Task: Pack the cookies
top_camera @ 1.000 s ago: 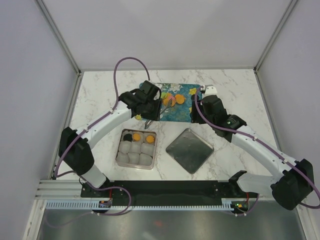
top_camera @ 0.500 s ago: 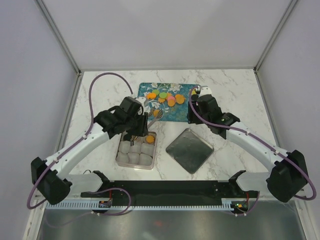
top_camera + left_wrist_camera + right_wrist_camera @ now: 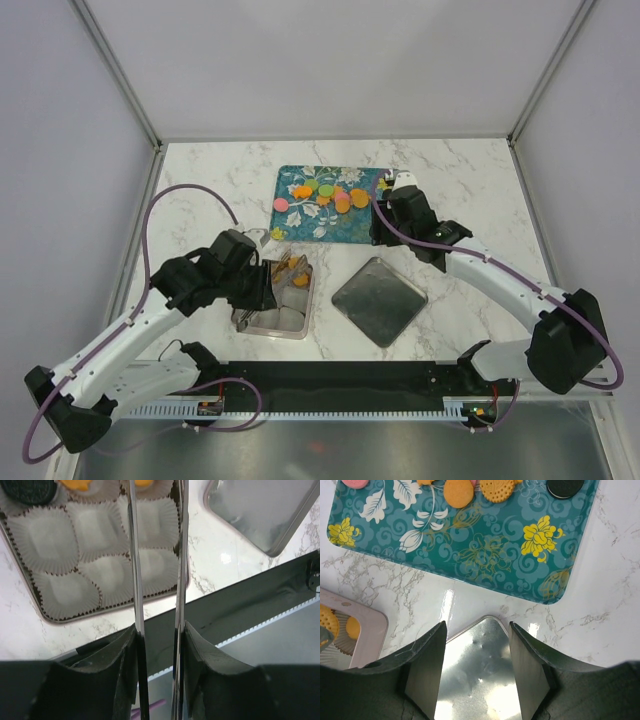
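Note:
The cookies [image 3: 330, 195] lie on the teal flowered tray [image 3: 340, 230]: orange, green, pink and one black [image 3: 565, 486]. My left gripper [image 3: 262, 285] is shut on metal tongs [image 3: 132, 555] whose blades reach over the tin box [image 3: 308, 312] lined with white paper cups. An orange cookie [image 3: 292, 268] shows at the tong tips; I cannot tell if it is gripped. The box's far row holds a black cookie [image 3: 27, 490] and orange ones [image 3: 80, 484]. My right gripper [image 3: 476, 630] is open and empty, above the near edge of the tray [image 3: 485, 555] and the corner of the lid [image 3: 480, 680].
The square metal lid [image 3: 380, 300] lies flat to the right of the box. A black rail [image 3: 340, 385] runs along the table's near edge. White walls close in the left, right and back.
My left arm has swung back from the tray to the box, carrying the tongs over the far row. My right gripper has edged slightly toward the tray.

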You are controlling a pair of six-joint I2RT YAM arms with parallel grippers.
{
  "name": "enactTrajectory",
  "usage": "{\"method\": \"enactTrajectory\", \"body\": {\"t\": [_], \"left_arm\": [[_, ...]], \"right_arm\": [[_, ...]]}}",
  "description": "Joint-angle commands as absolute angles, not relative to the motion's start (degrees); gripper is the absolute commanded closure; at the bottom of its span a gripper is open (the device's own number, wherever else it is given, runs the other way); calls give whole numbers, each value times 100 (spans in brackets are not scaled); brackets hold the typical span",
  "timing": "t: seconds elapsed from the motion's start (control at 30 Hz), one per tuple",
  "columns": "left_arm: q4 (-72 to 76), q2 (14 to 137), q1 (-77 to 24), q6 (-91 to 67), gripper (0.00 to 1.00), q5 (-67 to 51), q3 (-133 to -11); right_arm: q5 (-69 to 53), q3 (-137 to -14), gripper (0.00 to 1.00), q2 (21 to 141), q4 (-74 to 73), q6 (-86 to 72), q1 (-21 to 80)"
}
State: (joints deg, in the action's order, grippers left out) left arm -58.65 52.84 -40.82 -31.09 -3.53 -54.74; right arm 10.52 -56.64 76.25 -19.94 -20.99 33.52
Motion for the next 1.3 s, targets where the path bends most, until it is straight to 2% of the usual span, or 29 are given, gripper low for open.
{"method": "enactTrajectory", "body": {"t": [0.0, 1.27], "left_arm": [[-6090, 4958, -4157, -3498, 57, -606, -5397], [-6680, 4315, -4245, -3568, 57, -1090, -4887]], "right_arm": [[1011, -5906, 39, 7708, -1767, -2092, 3340], [1055, -5783, 40, 7761, -1696, -2127, 3340]]}}
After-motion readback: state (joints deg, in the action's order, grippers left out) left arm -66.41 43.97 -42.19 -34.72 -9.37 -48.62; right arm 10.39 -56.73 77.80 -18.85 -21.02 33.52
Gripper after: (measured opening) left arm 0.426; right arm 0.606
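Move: The left hand holds the tongs with a round embossed cookie in their far jaws. The likely goal is the empty paper cup at the right end of the box's middle row, about 5 cm ahead, 6 cm right and 12 cm below. From the hand, the orange cookie in the far-right cup is 10 cm ahead, 6 cm right; the other orange one is 12 cm ahead, 1 cm left; the black cookie is 11 cm ahead, 5 cm left. From the right hand that cup is roughly 9 cm back, 21 cm left. Keeping its grip on the tongs and the embossed cookie pinched in their tips, the left hand draws back about 6 cm, drifting some 2 cm left and sinking 2 cm, fast at first and then slowing. The wrist tips the far end of the tongs down by roughly 10 degrees, bringing the cookie back from the box's far row towards the middle-right cup. ##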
